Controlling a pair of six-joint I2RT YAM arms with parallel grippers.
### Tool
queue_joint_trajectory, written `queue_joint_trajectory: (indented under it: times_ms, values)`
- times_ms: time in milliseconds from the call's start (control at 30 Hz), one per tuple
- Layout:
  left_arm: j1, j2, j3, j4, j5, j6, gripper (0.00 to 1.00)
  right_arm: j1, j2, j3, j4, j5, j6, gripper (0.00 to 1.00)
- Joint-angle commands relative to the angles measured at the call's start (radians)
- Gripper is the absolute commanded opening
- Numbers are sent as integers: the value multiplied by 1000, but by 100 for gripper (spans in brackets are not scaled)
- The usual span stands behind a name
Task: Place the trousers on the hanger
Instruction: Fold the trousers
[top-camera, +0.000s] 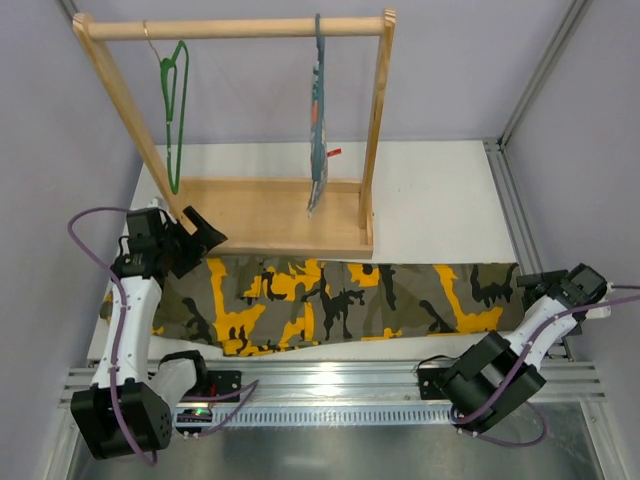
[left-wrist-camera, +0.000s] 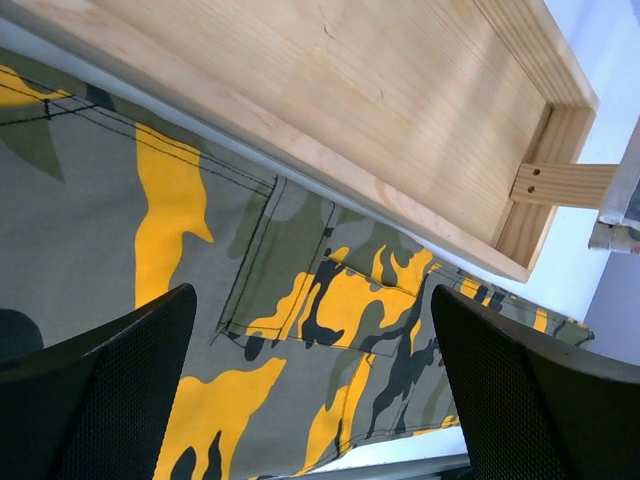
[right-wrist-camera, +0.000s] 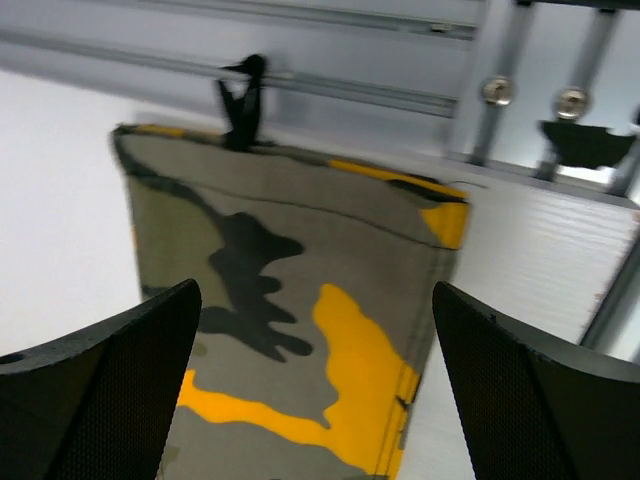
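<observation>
The camouflage trousers (top-camera: 340, 300) lie flat along the near part of the white table, waist to the left and leg ends to the right. The thin green hanger (top-camera: 175, 110) hangs by its hook from the left end of the wooden rail, far from my right gripper. My left gripper (top-camera: 207, 232) stands open above the waist end, and a back pocket (left-wrist-camera: 330, 300) shows between its fingers (left-wrist-camera: 110, 390). My right gripper (top-camera: 530, 283) is open over the leg hem (right-wrist-camera: 300, 280), with nothing between its jaws.
The wooden rack's base tray (top-camera: 270, 215) sits just behind the trousers, close to my left gripper. A grey-blue hanger with a striped cloth (top-camera: 318, 130) hangs right of centre on the rail. Aluminium frame rails (top-camera: 520, 200) border the table's right and near edges.
</observation>
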Motion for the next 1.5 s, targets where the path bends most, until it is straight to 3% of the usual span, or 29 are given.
queue_joint_trajectory:
  times_ms: [0,233,767,867,1133,1200,1333,1467]
  values:
    - [-2,-27,-34,90,48,4,100,-127,-56,-67,56,-68,-53,100]
    - [-3,21,-52,108,74,9,100,-165,-107,-123,85,-25,-19,100]
    - [-3,41,-41,113,71,13,100,-164,15,-241,337,-10,16,94]
    - [-3,45,-38,108,68,13,100,-164,32,-241,360,-13,8,84]
    - [-3,53,-31,105,60,10,100,-164,0,-249,386,3,-1,32]
    - [-2,55,-31,104,56,10,100,-164,-11,-247,387,10,-7,26]
    - [-3,53,-31,98,51,12,100,-164,-37,-223,343,42,-41,4]
    - [-3,49,-31,93,47,13,100,-159,-87,-173,288,78,-77,4]
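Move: The trousers' near right corner lies about 4 cm back, 2 cm to the right and 6 cm below the right hand. The black cord on the right hem is some 5 cm ahead and 4 cm to the right, and the trousers' far right corner about 11 cm ahead, level with it sideways, both also low on the table. For the left hand the near right corner is roughly 65 cm to the right, 15 cm back and 16 cm down. The trousers' near right corner gets pinched: the right hand, fingers wide, swings back and down onto it, drifts a little to the right while sinking on to about 5 cm lower, then shuts on the fabric, having turned some 10 degrees clockwise. The left hand, open and empty, sinks about 2 cm above the trousers. ##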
